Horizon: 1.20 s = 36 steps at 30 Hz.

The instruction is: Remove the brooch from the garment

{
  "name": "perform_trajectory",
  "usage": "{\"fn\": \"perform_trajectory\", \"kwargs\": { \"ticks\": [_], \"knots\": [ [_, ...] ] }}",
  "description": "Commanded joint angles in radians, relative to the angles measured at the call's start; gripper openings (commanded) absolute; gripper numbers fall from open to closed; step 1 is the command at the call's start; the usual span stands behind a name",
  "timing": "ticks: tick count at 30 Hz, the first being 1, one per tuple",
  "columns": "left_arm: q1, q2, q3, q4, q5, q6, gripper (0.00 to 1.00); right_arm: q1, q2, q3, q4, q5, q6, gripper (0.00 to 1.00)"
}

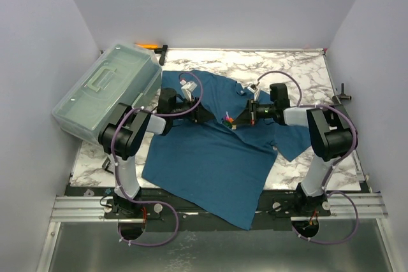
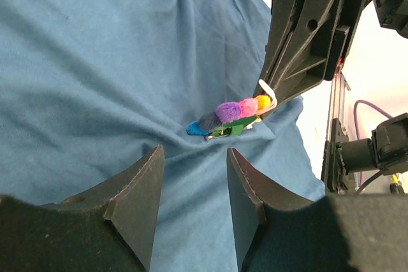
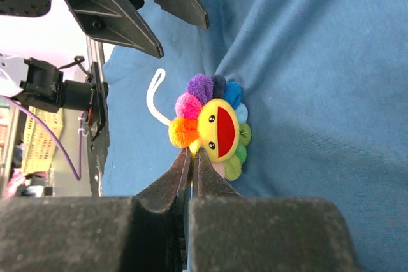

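Note:
The teal-blue T-shirt [image 1: 210, 151] lies spread on the marble table. The brooch [image 1: 227, 120], a small plush flower with a yellow face, red mouth and multicoloured petals, sits on its chest. In the right wrist view my right gripper [image 3: 193, 154] is shut on the lower edge of the brooch [image 3: 217, 125], whose white loop hangs to the left. My left gripper [image 2: 194, 176] is open just short of the brooch [image 2: 231, 116], with nothing between its jaws. The cloth puckers toward the brooch. The two grippers face each other across it.
A translucent green-grey plastic box [image 1: 105, 90] stands at the left, beside the shirt's sleeve. An orange-handled tool [image 1: 150, 46] lies at the back behind it. A small black fitting [image 1: 343, 93] sits at the table's right edge. The shirt's hem hangs over the near edge.

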Motion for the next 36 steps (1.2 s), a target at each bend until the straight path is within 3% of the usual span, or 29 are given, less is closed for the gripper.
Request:
{"fn": "perform_trajectory", "kwargs": {
  "ticks": [1, 18, 36],
  "knots": [
    [-0.005, 0.066, 0.003, 0.11, 0.039, -0.065, 0.45, -0.008, 0.054, 0.004, 0.082, -0.048, 0.09, 0.01],
    [-0.047, 0.24, 0.032, 0.28, 0.05, -0.217, 0.24, -0.014, 0.117, 0.012, 0.183, -0.062, 0.178, 0.01],
    [-0.091, 0.285, 0.043, 0.344, 0.084, -0.263, 0.16, -0.026, 0.143, 0.046, 0.241, -0.079, 0.235, 0.01]
  ]
}}
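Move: The garment's raised fold at the brooch's pin side, where the left fingers will close, is about 4 cm to the left hand's right, 2 cm nearer the base and 5 cm below. The brooch's middle is some 7 cm to its right, 1 cm back and 4 cm lower. For the right hand, already pinching the brooch's rim, the brooch's middle is about 2 cm left and 1 cm ahead; the fold is roughly 5 cm left, level fore and aft, 1 cm lower. Down first, by about 5 cm, then some 3 cm to the right and slightly back, the left hand comes in to the garment's fold right beside the brooch, tipping about 10 degrees while its half-open fingers draw nearly shut around the cloth. The right hand keeps its pinch on the brooch's rim, sinking and edging forward only about a centimetre each. ##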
